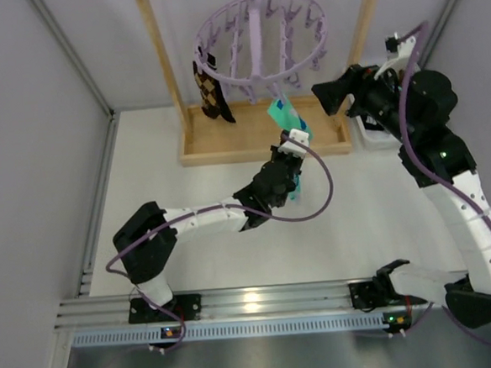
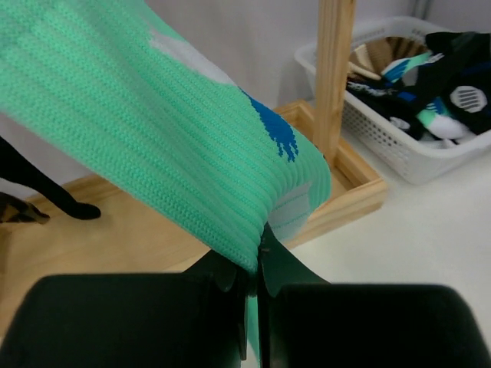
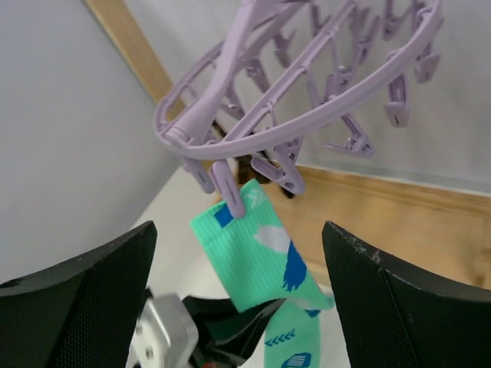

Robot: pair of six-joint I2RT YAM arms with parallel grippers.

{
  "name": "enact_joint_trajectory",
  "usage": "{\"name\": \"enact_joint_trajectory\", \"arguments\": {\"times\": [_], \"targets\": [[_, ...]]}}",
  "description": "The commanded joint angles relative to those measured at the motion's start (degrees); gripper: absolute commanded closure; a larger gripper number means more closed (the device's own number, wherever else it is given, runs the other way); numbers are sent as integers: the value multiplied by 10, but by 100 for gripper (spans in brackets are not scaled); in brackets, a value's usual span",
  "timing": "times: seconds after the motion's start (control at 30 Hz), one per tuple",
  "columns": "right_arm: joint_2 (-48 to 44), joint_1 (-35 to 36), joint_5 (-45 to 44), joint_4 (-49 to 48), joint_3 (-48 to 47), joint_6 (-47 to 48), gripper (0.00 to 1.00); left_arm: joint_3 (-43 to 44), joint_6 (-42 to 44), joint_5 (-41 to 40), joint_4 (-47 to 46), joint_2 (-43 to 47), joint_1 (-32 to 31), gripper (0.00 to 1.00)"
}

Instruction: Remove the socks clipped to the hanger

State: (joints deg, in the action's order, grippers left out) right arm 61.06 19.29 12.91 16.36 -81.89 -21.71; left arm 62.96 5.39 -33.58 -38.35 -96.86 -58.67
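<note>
The lilac ring hanger [image 1: 261,40] hangs from the wooden stand. One of its front clip pegs [image 3: 230,188] holds a mint-turquoise sock [image 1: 284,114] by the cuff. My left gripper [image 1: 290,160] is below the ring, shut on the lower part of that sock [image 2: 176,130], with the fabric pinched between its black fingers [image 2: 230,284]. My right gripper [image 1: 332,94] hovers open at the ring's right side, facing the clipped cuff [image 3: 257,253]. Its wide fingers [image 3: 84,299] frame the sock without touching it.
A dark piece with a brown-and-white diamond pattern [image 1: 212,89] hangs from the ring's left side. The wooden stand's base tray [image 1: 263,141] and post [image 2: 335,77] lie behind the sock. A white basket [image 2: 414,153] holding several socks stands to the right of the stand.
</note>
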Motion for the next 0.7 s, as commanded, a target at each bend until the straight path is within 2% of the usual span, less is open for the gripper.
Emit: {"name": "enact_joint_trajectory", "arguments": {"times": [0.0, 0.13, 0.2, 0.47, 0.67], "targets": [[63, 58, -165, 171, -118, 98, 16, 64, 129, -160, 14, -54, -42, 100], [138, 155, -298, 239, -192, 141, 20, 121, 192, -193, 14, -106, -69, 100], [170, 177, -352, 257, -225, 156, 22, 141, 218, -199, 14, -126, -76, 100], [292, 239, -422, 300, -350, 212, 33, 168, 248, -203, 14, -156, -82, 100], [352, 257, -457, 293, -390, 247, 39, 169, 251, -201, 14, -160, -86, 100]]}}
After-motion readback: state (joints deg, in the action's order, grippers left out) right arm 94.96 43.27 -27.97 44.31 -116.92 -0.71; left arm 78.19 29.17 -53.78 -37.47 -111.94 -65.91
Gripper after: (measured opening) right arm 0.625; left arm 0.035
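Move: The clip holding the green sock is about 12 cm ahead of the right gripper, 11 cm to its left and 5 cm below. The hanger ring's middle is some 10 cm beyond that clip and 5 cm above it; the argyle sock hangs about 13 cm left of the clip and 9 cm farther out. From the left gripper, already pinching the green sock, the clip is roughly 13 cm up, 5 cm ahead and 5 cm left. Bring the right gripper forward, left and down, about 7 cm each way after a slight initial rise, up to the green sock's clip, rolling its left side down nearly 40 degrees and partly closing the still-open fingers. Keep the green sock pinched in the left gripper while easing it 3 cm right and a little down, rolling its left side up. ##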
